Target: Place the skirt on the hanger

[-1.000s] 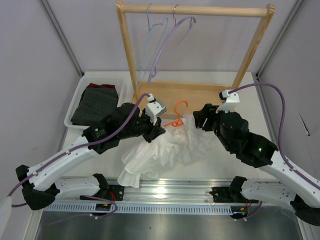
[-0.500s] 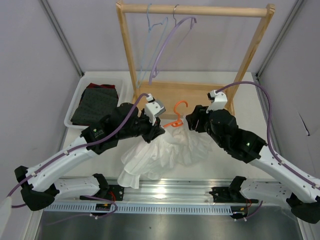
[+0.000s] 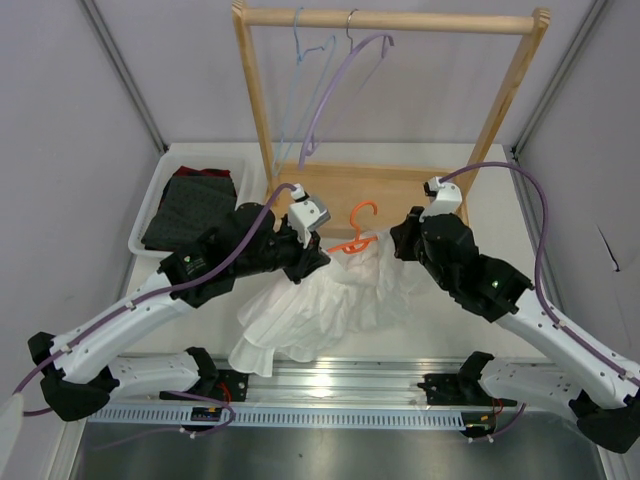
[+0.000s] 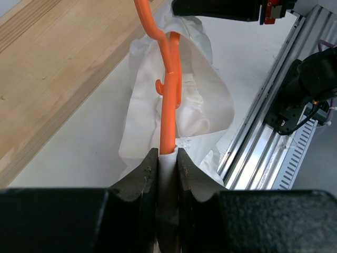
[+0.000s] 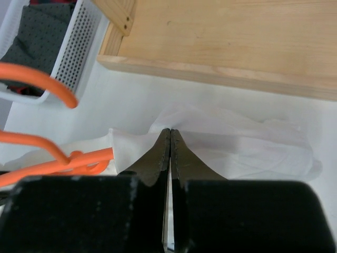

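Observation:
The white crinkly skirt hangs bunched above the table between the two arms. The orange hanger is threaded into its top, with the hook pointing toward the rack. My left gripper is shut on the hanger's arm with skirt fabric wrapped round it. In the left wrist view the orange bar runs out from between the jaws over the skirt. My right gripper is shut at the skirt's upper right edge. Its tips pinch a fold of the fabric beside the hanger.
A wooden rack stands at the back on a wooden base, carrying a lilac hanger and a pale blue hanger. A white basket at the left holds a dark dotted garment. An aluminium rail runs along the near edge.
My right gripper came down a little at the skirt's top edge and closed from open onto the fabric. The left arm kept hold of the hanger; the skirt shifted slightly left.

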Controlling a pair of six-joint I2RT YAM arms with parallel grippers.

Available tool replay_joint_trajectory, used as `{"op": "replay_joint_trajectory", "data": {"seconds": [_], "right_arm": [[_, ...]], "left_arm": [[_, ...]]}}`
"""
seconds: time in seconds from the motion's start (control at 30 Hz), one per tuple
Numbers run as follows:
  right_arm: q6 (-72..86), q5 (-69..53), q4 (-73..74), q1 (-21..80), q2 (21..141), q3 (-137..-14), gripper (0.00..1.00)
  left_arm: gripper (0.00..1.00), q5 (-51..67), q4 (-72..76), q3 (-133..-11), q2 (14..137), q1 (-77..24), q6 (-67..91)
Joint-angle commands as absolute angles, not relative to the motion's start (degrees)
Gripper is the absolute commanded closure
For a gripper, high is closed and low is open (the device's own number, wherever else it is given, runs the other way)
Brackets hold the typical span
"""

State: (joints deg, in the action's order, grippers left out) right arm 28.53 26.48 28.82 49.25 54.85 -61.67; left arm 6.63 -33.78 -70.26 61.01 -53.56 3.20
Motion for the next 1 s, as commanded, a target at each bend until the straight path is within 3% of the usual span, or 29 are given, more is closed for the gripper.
{"op": "replay_joint_trajectory", "data": {"seconds": [0.0,0.53,0.57,0.63,0.7,0.73,0.83,0.97], "right_arm": [[28.2,27.9,29.4,46.6,54.1,-62.4,1.0],[27.5,27.6,34.2,40.7,54.3,-65.5,0.98],[27.6,27.5,34.5,40.4,54.4,-66.0,0.95],[27.5,27.3,35.6,39.5,54.6,-67.8,0.61],[27.7,28.3,36.6,39.1,54.7,-70.7,0.37],[27.6,29.7,37.6,39.0,54.8,-71.9,0.3],[27.7,32.9,39.6,38.0,54.9,-76.6,0.18],[27.9,35.1,40.4,36.8,54.1,-81.0,0.14]], "left_arm": [[1.0,7.4,-30.8,-73.7,59.6,-53.3,4.0],[1.0,4.6,-25.7,-78.7,58.5,-53.3,6.4],[1.0,4.0,-25.5,-79.4,58.9,-53.3,6.5],[1.0,2.4,-25.4,-81.0,60.4,-53.3,6.9],[1.0,0.5,-25.2,-82.9,61.5,-53.3,7.5],[1.0,0.3,-25.2,-83.4,62.7,-53.3,7.6],[1.0,-3.8,-24.7,-85.4,65.2,-53.3,8.3],[1.0,-5.9,-22.7,-88.1,68.1,-53.3,9.3]]}}
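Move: My right hand has the skirt's waistband pinched. The hanger's right end, hidden inside the cloth, lies roughly 2 cm to its left, about level with it; the hook's neck is some 8 cm left and 1 cm ahead. The rack base's middle is about 25 cm ahead, 3 cm left and 24 cm below. From my left hand, still clamping skirt and hanger near the left end, the right end is about 13 cm right and 6 cm ahead. With my right hand I draw the pinched waistband about 4 cm to the right and slightly forward along the hanger's right arm, then open wide, let go of the cloth and climb clear, up and to the right. As it leaves, my left hand keeps its grip and lifts hanger and skirt about 10 cm, swinging forward towards the rack late on, fingers tipping up. ##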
